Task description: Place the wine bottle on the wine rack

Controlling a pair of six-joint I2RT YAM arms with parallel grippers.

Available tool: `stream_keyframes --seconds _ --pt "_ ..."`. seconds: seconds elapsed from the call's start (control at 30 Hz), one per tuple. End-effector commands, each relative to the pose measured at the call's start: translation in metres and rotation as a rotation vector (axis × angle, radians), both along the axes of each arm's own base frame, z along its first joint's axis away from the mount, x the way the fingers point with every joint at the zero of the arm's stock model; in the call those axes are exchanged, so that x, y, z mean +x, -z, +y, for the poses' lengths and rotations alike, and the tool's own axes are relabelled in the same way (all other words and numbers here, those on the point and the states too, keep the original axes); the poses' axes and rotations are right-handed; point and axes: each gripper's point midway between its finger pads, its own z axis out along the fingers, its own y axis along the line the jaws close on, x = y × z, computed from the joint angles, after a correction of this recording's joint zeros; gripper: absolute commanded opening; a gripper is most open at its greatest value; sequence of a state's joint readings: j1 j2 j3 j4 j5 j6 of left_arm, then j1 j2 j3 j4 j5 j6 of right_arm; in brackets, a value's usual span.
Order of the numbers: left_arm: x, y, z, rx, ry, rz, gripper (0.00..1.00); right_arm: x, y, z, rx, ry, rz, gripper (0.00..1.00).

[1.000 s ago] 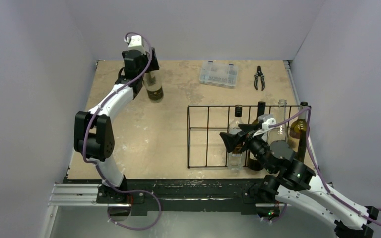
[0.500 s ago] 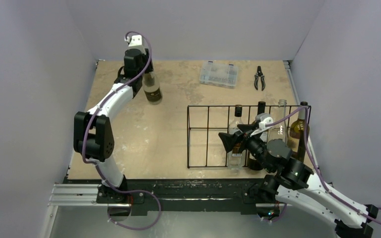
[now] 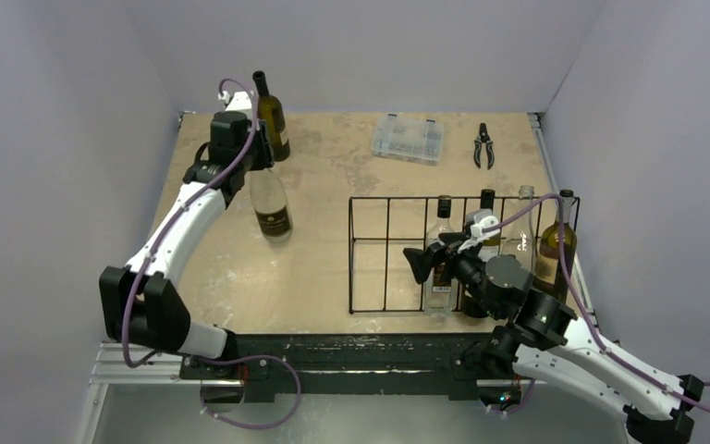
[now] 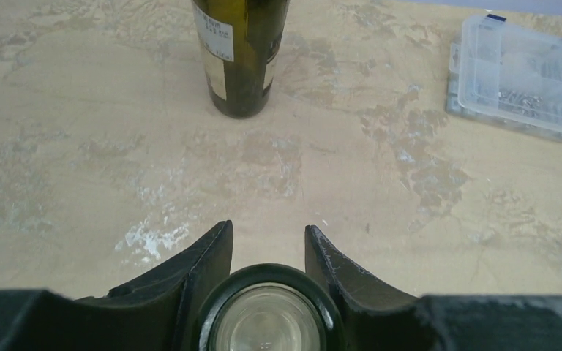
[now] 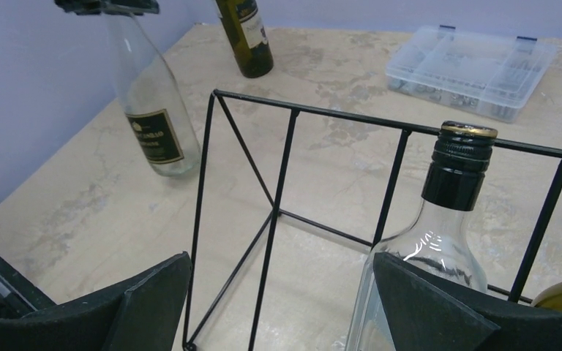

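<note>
My left gripper [image 3: 253,159] is shut on the neck of a clear wine bottle [image 3: 271,209] with a dark label, left of the wine rack [image 3: 367,242]. In the left wrist view the bottle's mouth [image 4: 267,318] sits between the closed jaws of the left gripper [image 4: 268,228]. The right wrist view shows this bottle [image 5: 152,121] slightly tilted beyond the rack's [image 5: 285,168] left end. I cannot tell whether its base touches the table. My right gripper [image 3: 418,265] stands open over the rack's middle, holding nothing, beside a clear racked bottle [image 5: 439,234].
A dark green bottle [image 3: 272,118] stands at the back left, and also shows in the left wrist view [image 4: 240,58]. Several bottles fill the rack's right slots [image 3: 522,227]. A clear plastic compartment box [image 3: 408,138] and black pliers [image 3: 484,145] lie at the back.
My left gripper has shut on the clear bottle's neck and carried it from the back left toward the near side. The dark green bottle behind it is now uncovered. The right arm barely moved.
</note>
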State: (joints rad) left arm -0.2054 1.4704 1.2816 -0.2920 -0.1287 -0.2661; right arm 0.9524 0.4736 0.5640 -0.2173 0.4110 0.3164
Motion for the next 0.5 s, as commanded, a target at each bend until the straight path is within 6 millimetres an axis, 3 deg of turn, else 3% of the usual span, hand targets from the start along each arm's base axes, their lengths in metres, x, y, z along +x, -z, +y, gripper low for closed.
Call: stream_keyframes --seconds 0.0,0.1,0.23,0.47 --pt "-0.031 -0.077 -0.004 -0.104 0.027 -0.202 0.0 0.004 -0.014 0.002 -0.003 0.011 0.005 0.99" --pt "-0.052 -0.079 -0.001 -0.109 0.04 -0.224 0.0 0.003 -0.019 0.009 -0.018 -0.009 0.035 0.99" --pt "-0.073 -0.092 0.0 -0.139 0.048 -0.274 0.0 0.004 -0.041 0.016 -0.021 -0.03 0.043 0.99" --pt "-0.103 -0.135 -0.035 -0.277 0.242 -0.339 0.0 0.007 -0.083 0.045 0.059 -0.109 0.011 0.99"
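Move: The left hand already holds the clear wine bottle by its neck; the rack's open slot lies about 16 cm back and 31 cm to this hand's right, roughly 12 cm lower. The screw-cap bottle stands about 3 cm nearer the base and 6 cm farther right than that slot, and the green bottle stands some 17 cm straight ahead of the hand. From the open right hand, the clear bottle is about 20 cm ahead, 29 cm left and 11 cm lower. The left hand keeps its pinch on the neck and carries the clear bottle back about 9 cm while raising it nearly 5 cm, away from the green bottle and towards the rack, slowing as it goes and turning some 10 degrees, its fingers tipping up a little and swinging clockwise. The right hand stays wide open above the rack's front, dips slightly, then rises about 5 cm and drifts some 3 cm left towards the held bottle, touching nothing. ##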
